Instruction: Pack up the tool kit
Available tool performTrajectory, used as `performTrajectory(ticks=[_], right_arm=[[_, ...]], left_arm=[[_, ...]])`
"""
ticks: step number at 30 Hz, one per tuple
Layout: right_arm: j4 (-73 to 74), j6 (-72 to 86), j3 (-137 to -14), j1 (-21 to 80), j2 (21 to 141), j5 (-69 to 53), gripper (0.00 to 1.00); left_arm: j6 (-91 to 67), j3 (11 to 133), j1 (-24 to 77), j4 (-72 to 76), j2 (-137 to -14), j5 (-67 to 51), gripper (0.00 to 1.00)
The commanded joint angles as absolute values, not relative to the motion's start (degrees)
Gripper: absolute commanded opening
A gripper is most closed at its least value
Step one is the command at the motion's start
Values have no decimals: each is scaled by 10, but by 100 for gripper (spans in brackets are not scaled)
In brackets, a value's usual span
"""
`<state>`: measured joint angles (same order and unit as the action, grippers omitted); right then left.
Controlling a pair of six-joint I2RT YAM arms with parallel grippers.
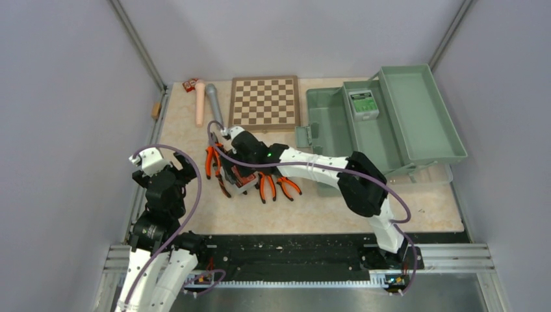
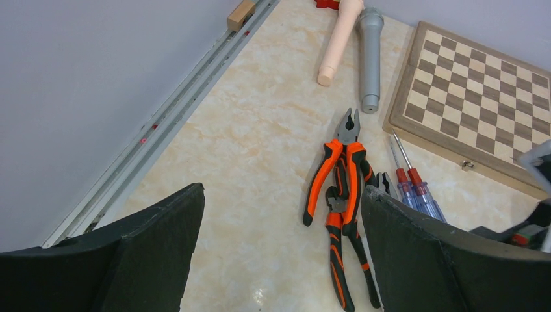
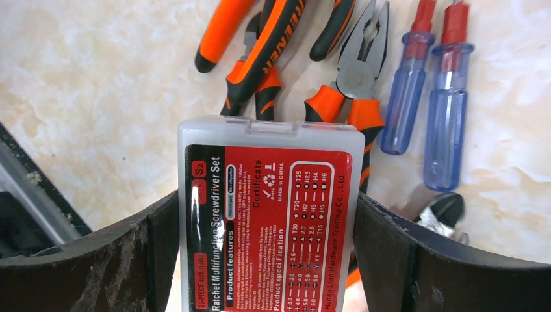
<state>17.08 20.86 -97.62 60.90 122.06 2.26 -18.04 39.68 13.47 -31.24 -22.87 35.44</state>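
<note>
The sage-green toolbox [image 1: 390, 123] lies open at the back right, with a green-labelled box [image 1: 363, 104] in its tray. My right gripper [image 3: 266, 201] reaches to the table's middle and is shut on the red-labelled screwdriver-set box [image 3: 273, 221], a finger against each long side. Under and beyond it lie orange-handled pliers [image 3: 266, 45] and two blue screwdrivers [image 3: 445, 117] with red collars. More pliers [image 1: 271, 185] show to the right of the wrist. My left gripper [image 2: 281, 195] hangs open over bare table at the left, with the pliers [image 2: 344, 162] ahead of its right finger.
A brown chessboard [image 1: 264, 102] lies at the back centre. A pink cylinder [image 1: 199, 103] and a grey cylinder [image 1: 214, 104] lie to its left, with a small red item [image 1: 190, 84] in the back corner. A metal rail [image 2: 169, 123] runs along the left wall.
</note>
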Motion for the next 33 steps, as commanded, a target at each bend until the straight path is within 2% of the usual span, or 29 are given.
performTrajectory(ticks=[1,11,24,33], right_arm=[[164,174,-1014,614,1113,22,44],[282,122,-1010,550,1001,73,44],[413,35,-893,382,812,274,45],[433,47,-791,259,750,299,47]], left_arm=[[-179,392,132,-290,-230,355,94],[-179,392,132,-291,-228,355,94],[-179,392,132,-290,-231,358,94],[-178,391,131,-290,-233,356,94]])
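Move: The right hand holds the red screwdriver-set box. Its place, the free part of the toolbox's middle tray, lies roughly 46 cm to the right, 10 cm ahead and some 6 cm higher. The green box in that tray is about 42 cm right and 21 cm ahead; the open base bin's middle is about 31 cm right and 10 cm ahead. From the left hand that tray place is some 66 cm right, 14 cm ahead and 9 cm lower. Upward first, by about 10 cm clear of the pliers, then in a fast sweep to the right while still climbing and reaching a little forward, the right hand carries the red box some 40 cm across the base bin to the middle tray. The wrist turns clockwise and rolls on the way; the fingers keep their grip, and the hand starts to sink at the end. ##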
